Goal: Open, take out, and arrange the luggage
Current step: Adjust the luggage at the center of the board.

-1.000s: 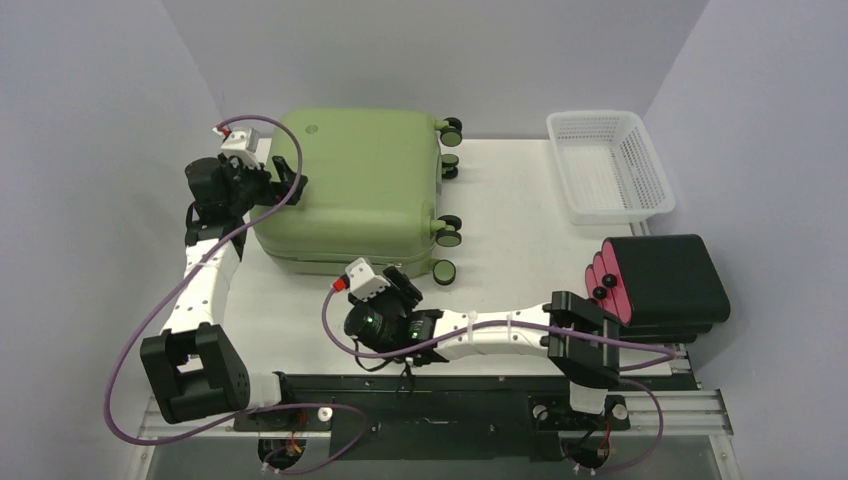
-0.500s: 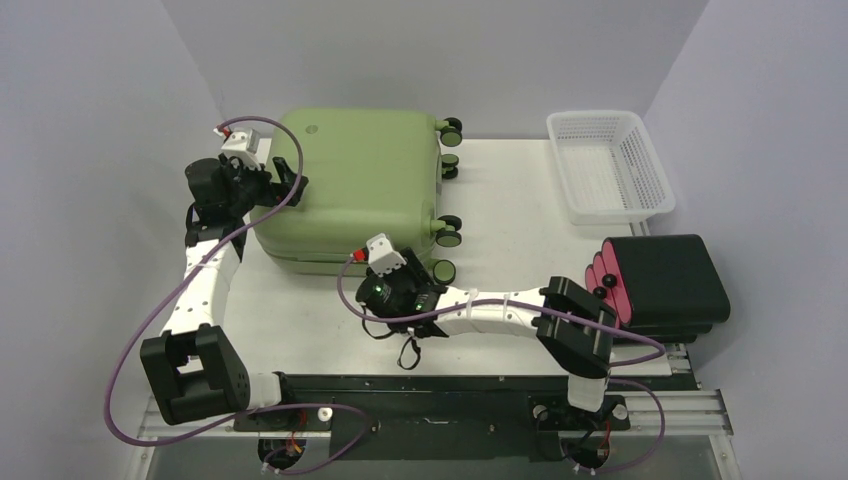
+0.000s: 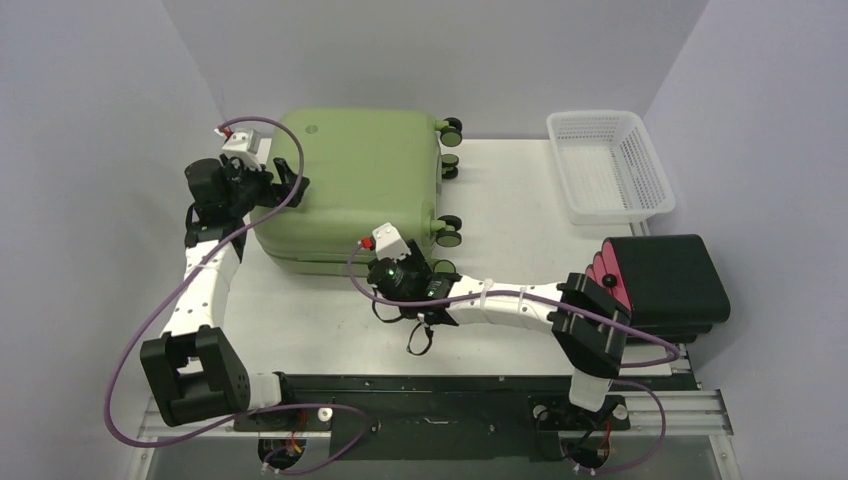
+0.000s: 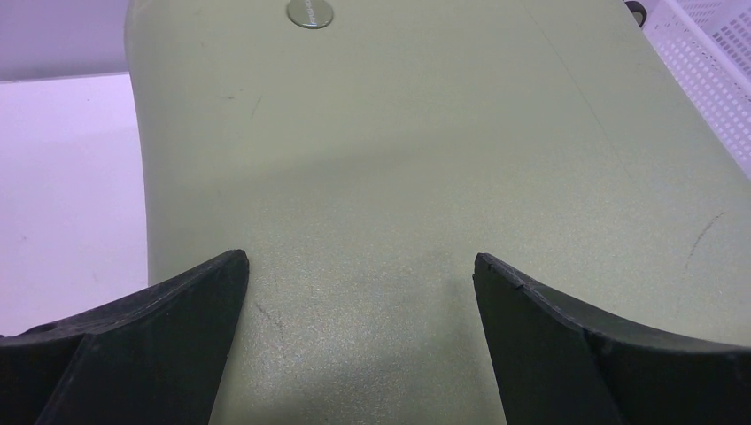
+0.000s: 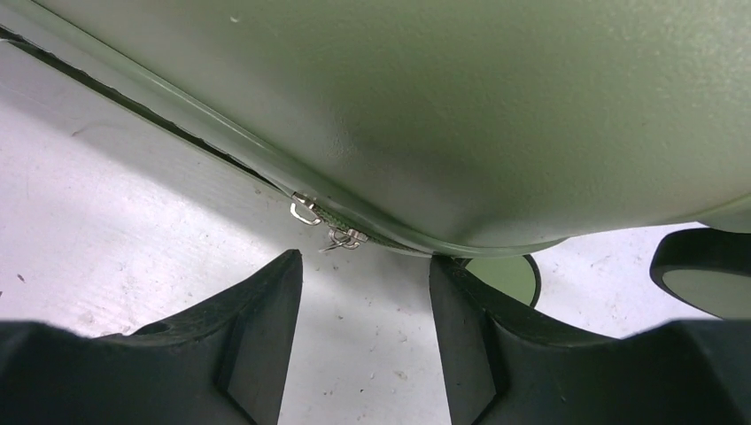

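Observation:
The olive-green luggage [image 3: 350,190] lies flat and zipped shut at the back left of the table, wheels to the right. My left gripper [image 3: 291,182] stands open at its left end. In the left wrist view the left gripper [image 4: 359,266] has only the bare lid of the luggage [image 4: 425,133] between its wide-apart fingers. My right gripper [image 3: 398,262] is at the near right corner of the luggage. In the right wrist view the right gripper [image 5: 365,261] is open low over the table. The two metal zipper pulls [image 5: 332,226] on the luggage [image 5: 443,106] seam hang just beyond its fingertips.
A white mesh basket [image 3: 608,165] stands at the back right and shows as the basket [image 4: 708,71] in the left wrist view. A black case with a pink-red side [image 3: 665,280] sits by the right arm. A luggage wheel [image 5: 505,276] is right of the right finger.
The right arm has swung forward and turned toward the luggage's near right corner, bringing its fingers up to the zipper seam. The left arm has not moved.

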You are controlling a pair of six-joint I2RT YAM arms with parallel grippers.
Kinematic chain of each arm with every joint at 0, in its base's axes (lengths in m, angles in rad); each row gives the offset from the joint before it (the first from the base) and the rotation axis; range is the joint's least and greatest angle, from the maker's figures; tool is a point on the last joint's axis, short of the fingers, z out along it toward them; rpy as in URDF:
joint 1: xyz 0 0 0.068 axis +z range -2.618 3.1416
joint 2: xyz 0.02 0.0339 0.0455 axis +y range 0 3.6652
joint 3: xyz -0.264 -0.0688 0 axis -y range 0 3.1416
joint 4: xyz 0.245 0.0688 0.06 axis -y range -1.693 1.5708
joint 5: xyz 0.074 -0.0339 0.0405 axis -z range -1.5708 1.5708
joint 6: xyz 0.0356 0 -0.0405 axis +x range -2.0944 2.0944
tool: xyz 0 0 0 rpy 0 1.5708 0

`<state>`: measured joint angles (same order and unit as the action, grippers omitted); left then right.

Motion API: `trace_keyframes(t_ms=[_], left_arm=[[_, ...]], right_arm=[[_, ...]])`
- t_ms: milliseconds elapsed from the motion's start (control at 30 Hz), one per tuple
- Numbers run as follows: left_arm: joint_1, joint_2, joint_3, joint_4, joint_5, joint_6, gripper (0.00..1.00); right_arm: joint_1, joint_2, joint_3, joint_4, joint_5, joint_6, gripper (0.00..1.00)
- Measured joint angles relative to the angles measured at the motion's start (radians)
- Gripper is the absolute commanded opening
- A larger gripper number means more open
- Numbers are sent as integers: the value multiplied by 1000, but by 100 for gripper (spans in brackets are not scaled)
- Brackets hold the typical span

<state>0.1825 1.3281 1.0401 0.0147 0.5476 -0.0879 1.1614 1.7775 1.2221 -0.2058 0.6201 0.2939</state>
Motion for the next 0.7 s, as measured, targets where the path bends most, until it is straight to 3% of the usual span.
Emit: trace_keyframes(t_ms=[267, 400, 500, 700], left_arm=[[-4, -11, -2, -12, 19, 0, 96], [-10, -16, -4, -19, 40, 0, 96], [-13, -16, -4, -19, 51, 0, 96], [-13, -17, -7, -18, 60, 0, 96]], right_arm=[[-5, 32, 33, -24, -5, 29, 49], [6, 61, 71, -52, 10, 45, 39], [19, 85, 96, -56, 42, 58, 24], [30, 119, 126, -85, 151, 71, 15]])
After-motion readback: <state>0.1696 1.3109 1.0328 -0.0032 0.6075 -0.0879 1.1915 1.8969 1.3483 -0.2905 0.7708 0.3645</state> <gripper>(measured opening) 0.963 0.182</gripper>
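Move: Just ahead of the right fingertips hangs the zipper pull on the suitcase's near side, about 2 cm forward, 1 cm left and 1 cm lower. The suitcase's middle is some 14 cm ahead and 10 cm left of that hand. Its lower near wheel sits about 8 cm right, 1 cm ahead and 6 cm down; the upper near wheel 9 cm right, 3 cm ahead, 4 cm up. From the left hand the zipper pull lies roughly 14 cm back, 20 cm right and 15 cm down. Easing left about 1.5 cm along the suitcase's zipper seam and sinking slightly, the right hand then edges forward 1 cm and a little back to the right, closing its half-open fingers to nearly shut around the zipper pull while turning a few degrees clockwise. Over the suitcase top, the left hand, still wide open, drifts about 1.5 cm right and 1 cm back. ##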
